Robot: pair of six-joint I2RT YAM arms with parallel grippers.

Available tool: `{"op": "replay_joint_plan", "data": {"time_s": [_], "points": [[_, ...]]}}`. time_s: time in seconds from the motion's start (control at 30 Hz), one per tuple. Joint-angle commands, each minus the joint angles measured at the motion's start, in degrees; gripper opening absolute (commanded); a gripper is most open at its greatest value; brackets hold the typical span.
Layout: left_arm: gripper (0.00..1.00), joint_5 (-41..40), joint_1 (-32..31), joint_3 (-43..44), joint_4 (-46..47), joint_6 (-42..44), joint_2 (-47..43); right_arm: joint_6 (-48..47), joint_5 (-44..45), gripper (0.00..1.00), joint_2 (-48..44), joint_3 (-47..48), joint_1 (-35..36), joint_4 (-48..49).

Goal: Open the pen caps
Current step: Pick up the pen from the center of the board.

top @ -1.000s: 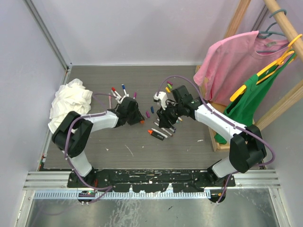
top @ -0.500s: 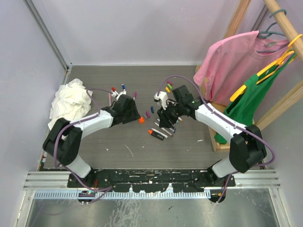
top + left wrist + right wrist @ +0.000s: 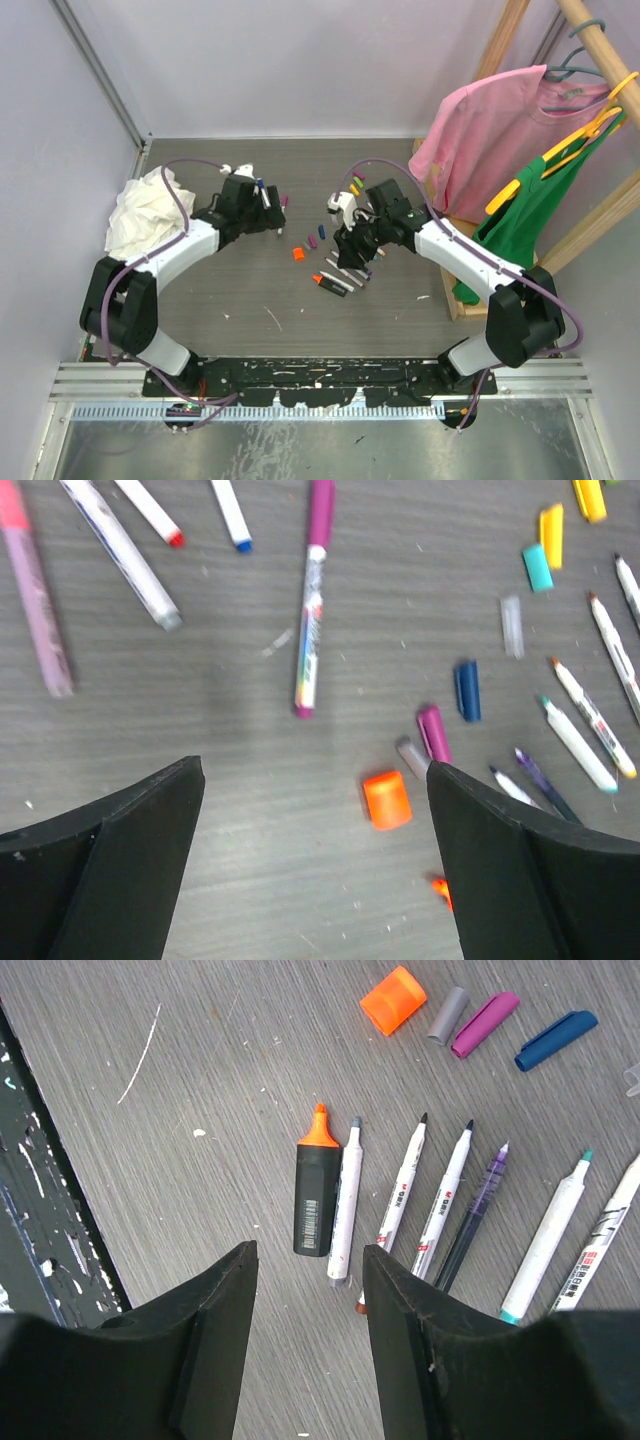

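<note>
Loose pen caps lie on the dark table: an orange cap, a purple cap, a blue cap, a grey cap and a yellow cap. My left gripper hovers open and empty, with the orange cap lying just inside its right finger. A purple-capped pen lies ahead of it. My right gripper is open over bare table, just short of a black highlighter with its orange tip bare and a row of uncapped white pens.
A white cloth rag is bunched at the left wall. More pens lie near it, beyond my left gripper. A wooden rack at the right holds a pink shirt and a green one.
My left gripper opened, left the orange cap on the table, and drew back toward the far left. The right arm has stayed put.
</note>
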Motion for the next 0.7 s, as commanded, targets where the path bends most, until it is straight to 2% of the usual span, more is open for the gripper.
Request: {"op": "replay_joint_plan", "data": {"time_s": [0.0, 0.13, 0.3, 0.4, 0.67], "points": [[0.94, 5.4, 4.7, 6.0, -1.6, 5.0, 5.0, -1.2, -1.0, 0.52, -2.2, 1.7, -0.5, 0.6], [0.88, 1.9, 4.9, 13.2, -8.1, 7.0, 11.8, -1.4, -0.8, 0.52, -1.8, 1.5, -0.9, 0.6], [0.77, -2.0, 4.9, 21.1, -14.9, 8.2, 19.0, -1.4, -0.9, 0.52, -1.7, 1.4, -1.0, 0.6], [0.67, -1.0, 4.8, 25.2, -17.4, 8.6, 22.2, -1.4, -1.2, 0.52, -1.6, 1.4, -1.0, 0.6], [0.59, -1.1, 2.4, 34.0, -20.6, 8.7, 28.6, -1.4, -1.1, 0.52, -1.3, 1.5, -1.0, 0.6]]}}
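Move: The magenta-capped pen I'm after lies about 8 cm ahead of my left hand, 2 cm to its right and some 10 cm below. The blue-tipped pen is 5 cm beyond it and 4 cm to its left; the grey-ended marker is 2 cm beyond and 8 cm left of it. The loose orange cap lies about 1 cm back and 6 cm right of my left hand. From my right hand, that pen is roughly 15 cm ahead, 13 cm left and 12 cm below. My left hand reaches forward about 7 cm towards the magenta-capped pen while sinking some 5 cm, mostly after the reach is under way; a small swing left of about 2 cm comes first and then largely reverses. The wrist tips the fingers further down, rolling its left side up a little, and the wide-open fingers narrow to a medium gap, still empty and above the board. ##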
